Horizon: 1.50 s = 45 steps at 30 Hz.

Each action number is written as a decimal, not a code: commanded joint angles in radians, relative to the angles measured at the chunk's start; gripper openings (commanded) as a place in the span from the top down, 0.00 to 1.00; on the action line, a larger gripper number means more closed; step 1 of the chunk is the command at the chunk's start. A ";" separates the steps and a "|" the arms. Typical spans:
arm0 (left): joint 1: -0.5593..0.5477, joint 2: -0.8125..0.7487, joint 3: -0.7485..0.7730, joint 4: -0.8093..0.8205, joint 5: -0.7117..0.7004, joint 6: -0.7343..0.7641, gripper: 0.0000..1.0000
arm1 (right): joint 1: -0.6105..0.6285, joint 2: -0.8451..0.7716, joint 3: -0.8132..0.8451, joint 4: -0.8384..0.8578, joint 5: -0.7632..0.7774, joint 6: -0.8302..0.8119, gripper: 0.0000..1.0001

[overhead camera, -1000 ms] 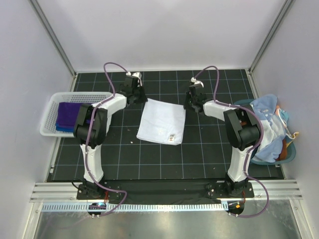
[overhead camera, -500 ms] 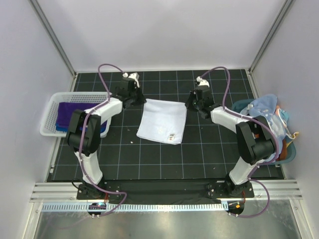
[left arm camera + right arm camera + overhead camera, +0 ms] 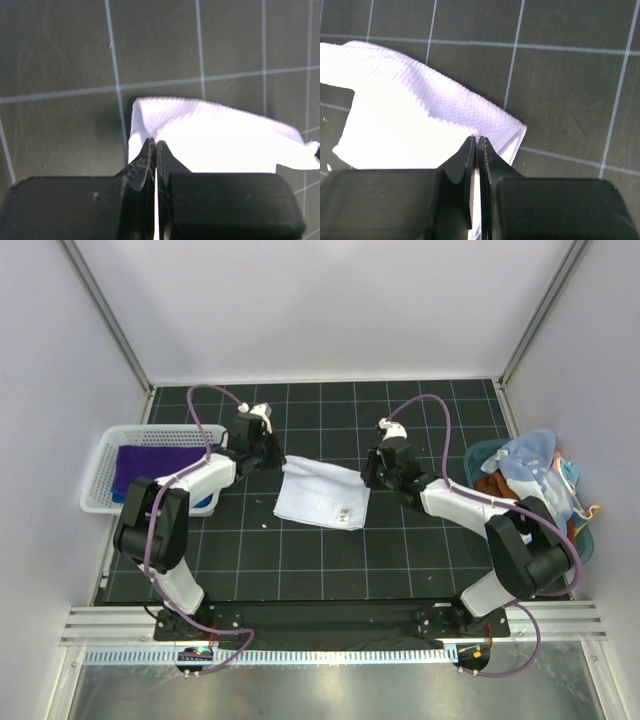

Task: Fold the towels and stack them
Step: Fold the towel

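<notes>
A white towel [image 3: 322,498] lies on the black grid mat in the middle, its far edge lifted and drawn toward the near side. My left gripper [image 3: 272,458] is shut on the towel's far left corner [image 3: 215,137], jaws pinched on cloth [image 3: 156,145]. My right gripper [image 3: 372,468] is shut on the far right corner [image 3: 425,115], its jaws likewise closed on the fabric [image 3: 476,141]. A purple towel [image 3: 135,465] sits folded in the white basket [image 3: 100,448] at left, with a blue towel [image 3: 203,502] showing beneath it.
A teal bin [image 3: 482,450] heaped with mixed clothes [image 3: 540,485] stands at the right edge. White walls close the cell on three sides. The arm bases are bolted to the rail at the near edge.
Both grippers have come toward the near side, carrying the white towel's far corners with them. The towel's far edge has risen off the mat and the cloth looks shorter.
</notes>
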 commanded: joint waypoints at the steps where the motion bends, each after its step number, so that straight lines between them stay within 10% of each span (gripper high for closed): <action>1: 0.007 -0.075 -0.047 0.024 -0.013 -0.008 1.00 | 0.022 -0.067 -0.024 0.001 0.062 0.019 0.98; 45: 0.005 -0.234 -0.223 0.016 -0.006 0.001 0.99 | 0.137 -0.290 -0.210 -0.068 0.071 0.090 0.98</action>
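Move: Pinched in both shut grippers are the two far corners of the white towel, held some 6 cm above the table. Its near left corner lies about 14 cm back from the left hand and 2 cm to its left. From the right hand, the near right corner is roughly 14 cm back and level sideways, and the small printed tag by the near edge about 9 cm back and 7 cm to the left. Drawing the held far edge back over the towel towards its near edge, both hands travel together, the right about 7.5 cm and the left about 6 cm, quick at first and then easing almost to a stop. They stay low, dipping a centimetre or so late on, with the right rising again slightly at the very end; both grippers keep their pinch and the wrists hardly turn. ##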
